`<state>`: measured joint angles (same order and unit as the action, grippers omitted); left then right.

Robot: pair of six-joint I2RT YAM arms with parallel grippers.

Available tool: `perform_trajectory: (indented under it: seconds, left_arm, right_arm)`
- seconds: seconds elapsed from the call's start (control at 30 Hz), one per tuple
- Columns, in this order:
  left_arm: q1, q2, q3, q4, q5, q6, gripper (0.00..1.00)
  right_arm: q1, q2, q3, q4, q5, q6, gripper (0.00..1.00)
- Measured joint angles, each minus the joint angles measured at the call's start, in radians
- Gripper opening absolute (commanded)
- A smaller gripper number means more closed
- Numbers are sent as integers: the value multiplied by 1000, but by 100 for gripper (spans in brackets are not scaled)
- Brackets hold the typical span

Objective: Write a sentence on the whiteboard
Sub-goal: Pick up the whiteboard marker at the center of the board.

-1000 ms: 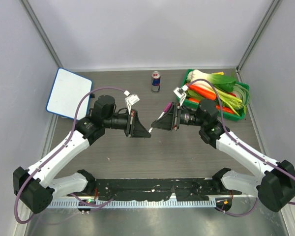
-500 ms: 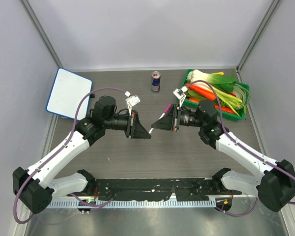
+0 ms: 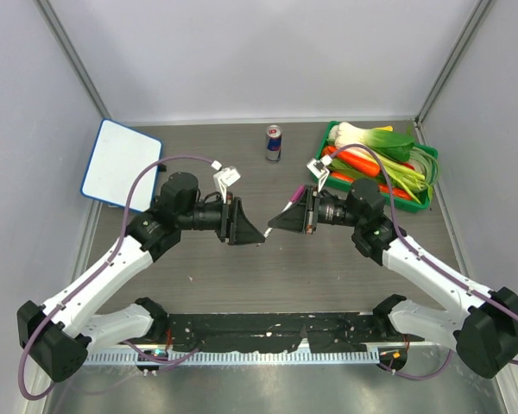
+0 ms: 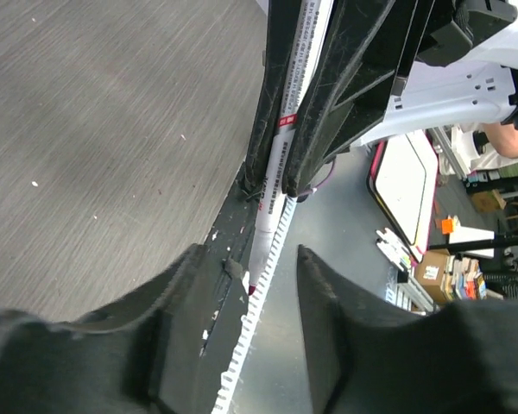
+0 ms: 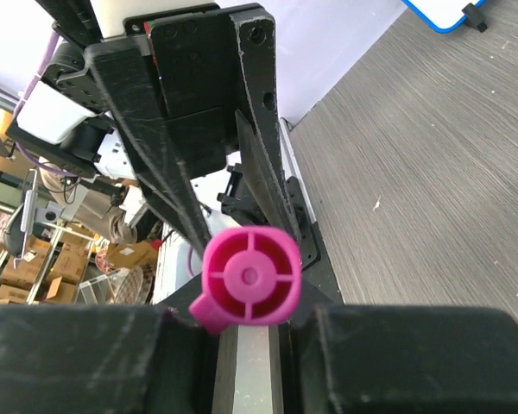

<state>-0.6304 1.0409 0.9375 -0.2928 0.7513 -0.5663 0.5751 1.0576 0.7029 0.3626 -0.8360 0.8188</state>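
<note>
The whiteboard (image 3: 121, 161), white with a blue rim, lies at the table's far left; its face is plain white and no sentence shows on it. One corner of the whiteboard (image 5: 449, 13) is in the right wrist view. Both arms meet mid-table, tip to tip. My right gripper (image 3: 273, 227) is shut on a white marker (image 4: 281, 147) with a magenta end (image 5: 249, 278). The marker's dark red tip (image 4: 252, 289) points between the jaws of my left gripper (image 4: 255, 276). Those jaws stand apart on either side of the tip, not touching it.
A drink can (image 3: 274, 142) stands at the back centre. A green tray (image 3: 427, 194) of leeks and carrots sits at the back right, just behind my right arm. Grey walls close in the table on three sides.
The marker has passed from left to right: my right jaws closed on it, then my left jaws opened off its tip end. The left gripper has drawn back slightly.
</note>
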Motion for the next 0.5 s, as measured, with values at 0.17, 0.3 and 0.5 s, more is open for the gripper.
perform_trajectory:
  seconds: [0.17,0.3,0.5]
  left_arm:
    - [1,-8,-8,6,-39,-12,64]
    - [2,-10,-8,-3,-96,-13,75]
    - [5,-8,-7,-60,-271,-31,95]
  right_arm:
    - [0,0,0,-34,15,-21,1]
    - [0,-6,0,-74,40,-51,1]
    - [0,-27,0,-156,92,-103,1]
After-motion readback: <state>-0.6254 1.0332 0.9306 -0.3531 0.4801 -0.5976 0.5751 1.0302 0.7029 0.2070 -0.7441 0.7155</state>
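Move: The marker is already in my right fingers, its middle about 2 cm ahead of that hand and 1 cm to its right. From my left hand, which has already let go, the marker's middle lies some 5 cm ahead, 6 cm right and a little higher, with the free end right at my left fingertips. The whiteboard is roughly 38 cm left and 25 cm ahead of my left hand, the can about 38 cm ahead and 5 cm right, both some 20 cm lower. My left hand goes on spreading from half open to nearly wide and swings clear of the marker's free end. It gathers speed forward, about 4 cm, while sinking and easing left, and turns some 15 degrees counter-clockwise with the fingertips dipping slightly. My right hand keeps its pinch on the marker and lowers it about 2.5 cm, drifting slightly forward, its fingertips tipping down. ##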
